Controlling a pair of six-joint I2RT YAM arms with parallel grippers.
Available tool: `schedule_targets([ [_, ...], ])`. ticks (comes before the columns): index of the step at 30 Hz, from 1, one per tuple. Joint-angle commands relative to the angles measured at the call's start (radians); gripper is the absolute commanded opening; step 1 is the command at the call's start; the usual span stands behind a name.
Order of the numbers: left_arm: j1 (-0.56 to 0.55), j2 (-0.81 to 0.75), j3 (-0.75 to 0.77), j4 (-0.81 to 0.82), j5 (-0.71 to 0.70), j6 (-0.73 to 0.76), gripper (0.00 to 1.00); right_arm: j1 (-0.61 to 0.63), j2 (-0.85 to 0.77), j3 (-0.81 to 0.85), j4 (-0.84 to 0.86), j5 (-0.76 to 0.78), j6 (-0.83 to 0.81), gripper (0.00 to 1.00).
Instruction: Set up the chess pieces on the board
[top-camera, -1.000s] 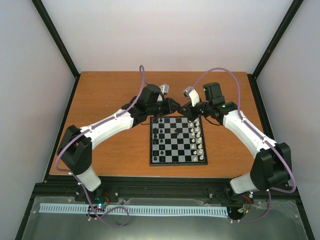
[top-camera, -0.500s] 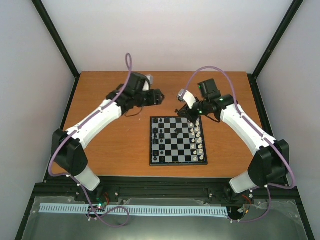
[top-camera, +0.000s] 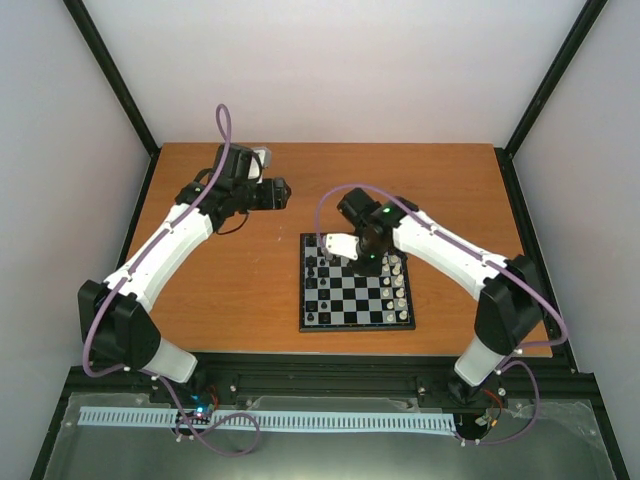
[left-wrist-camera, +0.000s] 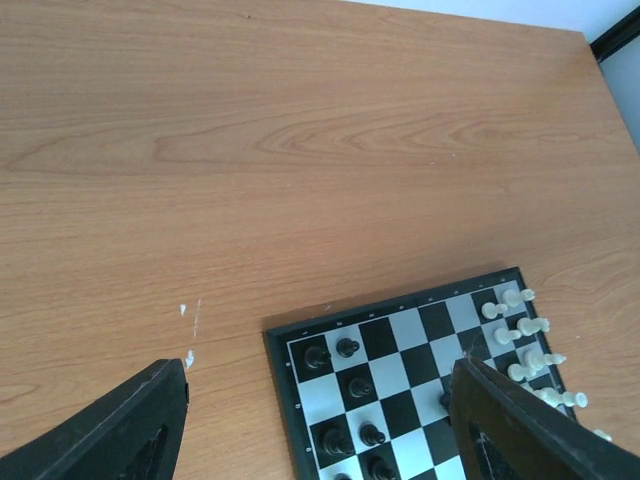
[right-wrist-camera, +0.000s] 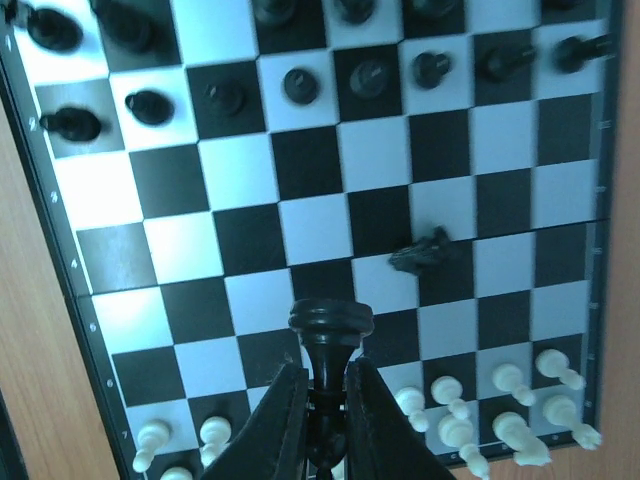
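The board lies in the middle of the table. Black chess pieces stand along its left side and white ones along its right. My right gripper hovers over the board's far half. In the right wrist view it is shut on a black piece, held above the board. A black piece lies on its side mid-board. My left gripper is open and empty, left of and beyond the board. In the left wrist view it looks down on the board's corner.
The wooden table is fenced by black frame posts and white walls. Rows of black pieces and white pieces flank the held piece. Small white scuff marks show on the wood near the board's corner.
My left arm has swung back and left, away from the board's far edge. My right gripper has moved from the far right corner to over the board's far half.
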Motion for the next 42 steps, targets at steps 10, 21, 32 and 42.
schedule_targets([
  [10,0.006,-0.022,-0.027,0.017,-0.033,0.051,0.74,0.172,0.203,0.021,-0.094,0.184,-0.035,0.04],
  [21,0.006,-0.02,-0.033,0.02,-0.016,0.051,0.74,0.181,0.243,0.003,-0.044,0.188,-0.014,0.12],
  [32,0.005,-0.016,-0.037,0.024,-0.002,0.047,0.74,0.175,0.187,-0.058,0.042,0.131,0.023,0.29],
  [42,0.006,-0.013,-0.042,0.029,0.009,0.042,0.74,0.109,0.153,-0.059,0.108,0.016,0.093,0.39],
])
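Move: The right hand, already holding a black piece, is going to a bare spot on the board about 4 cm back, 1 cm to its left and 12 cm below. The nearest black pawn stands level with that spot and some 5 cm left of it; the fallen black piece lies about 8 cm farther out and 3 cm right of it. From the left hand the spot is roughly 20 cm back, 13 cm right and 23 cm below. Lets go of the black piece on the board in front of the black pawns: the right hand lowers it some 8 cm while drawing back about 4 cm, the wrist turning roughly 20 degrees to bring the fingers near vertical. Low down the fingers open to over a third; then the hand starts to ease forward and up by about a centimetre. ##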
